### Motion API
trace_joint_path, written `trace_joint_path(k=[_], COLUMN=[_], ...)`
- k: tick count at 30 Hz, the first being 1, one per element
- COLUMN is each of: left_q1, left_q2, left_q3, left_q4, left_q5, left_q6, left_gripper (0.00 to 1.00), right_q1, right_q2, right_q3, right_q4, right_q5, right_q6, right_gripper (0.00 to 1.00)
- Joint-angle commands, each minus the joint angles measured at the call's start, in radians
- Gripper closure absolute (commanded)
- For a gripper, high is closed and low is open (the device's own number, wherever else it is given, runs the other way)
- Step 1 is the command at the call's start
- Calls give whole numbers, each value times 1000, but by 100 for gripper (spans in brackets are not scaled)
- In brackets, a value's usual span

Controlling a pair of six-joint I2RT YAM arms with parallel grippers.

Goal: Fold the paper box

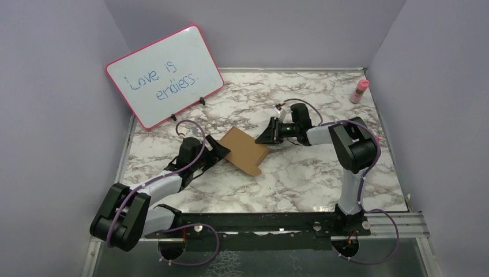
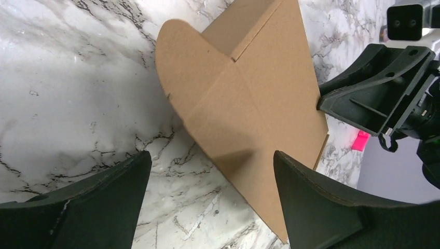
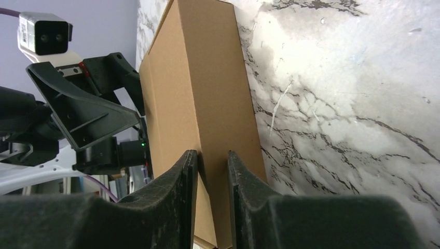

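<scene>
The paper box point(image 1: 245, 151) is a brown, partly folded carton lying on the marble table point(image 1: 311, 173) between my two arms. It takes up the middle of the left wrist view point(image 2: 259, 93), with a rounded flap at its far end. My left gripper point(image 1: 222, 149) is open at the box's left edge, and a corner of the box lies between its wide-spread fingers point(image 2: 211, 155). My right gripper point(image 1: 264, 135) is at the box's right edge. Its jaws stand narrowly apart point(image 3: 212, 153), and a folded ridge of the box point(image 3: 207, 93) runs into the gap. Contact is unclear.
A pink-framed whiteboard point(image 1: 164, 75) with handwriting stands at the back left. A pink bottle point(image 1: 360, 91) stands at the back right corner. Lilac walls enclose the table on three sides. The two grippers face each other closely across the box.
</scene>
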Motion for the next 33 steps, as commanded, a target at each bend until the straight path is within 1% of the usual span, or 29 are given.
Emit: trace_joint_path(k=[1,5,10,13,16,19,23,27,33], left_q1=[-4,-4,-4,-4,-4,-4,-4,-4,-4], left_q2=[-39,-118,-224,-275,-293,-274,-222,-168,-65], left_q3=[24,16,-27,-78,-119,-132,-133,-118,-65], left_q4=[34,36,36,38,37,36,38,40,63], left_q5=[-2,-36,-119,-186,-218,-220,-203,-183,-140], left_q6=[-12,-15,-28,-84,-142,-168,-175,-156,-111], left_gripper=[12,11,11,18,28,36,39,39,36], right_q1=[-27,-42,-45,-48,-48,-49,-50,-52,-60], right_q2=[56,74,91,101,106,109,119,127,128], right_q3=[-33,-43,-49,-45,-45,-42,-36,-39,-35], right_q4=[24,33,47,47,47,37,17,9,-14], right_q5=[-37,-46,-53,-56,-53,-46,-30,-22,-6], right_q6=[58,69,72,66,64,56,40,33,14], right_gripper=[72,73,73,73,73,73,73,73,73])
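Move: The box's loose tuck flap is the left gripper's business: its middle lies about 6 cm to the right, 5 cm back and a couple of centimetres lower. The box body sits about 8 cm right and 1 cm back, with the right gripper about 13 cm right and 1 cm ahead. From the right gripper, the flap is some 6 cm left and 6 cm back, the box body about 4 cm left and 2 cm back. Bring the left gripper straight up about 6 cm beside the flap, tipping its fingers upward, to raise the flap; then move it some 3 cm left, clear of the cardboard, and lower it about 7 cm while turning counter-clockwise some 13 degrees and closing the wide-open fingers partway. Keep the right fingers pinched on the box's far-right edge, easing about 1 cm to the right. ##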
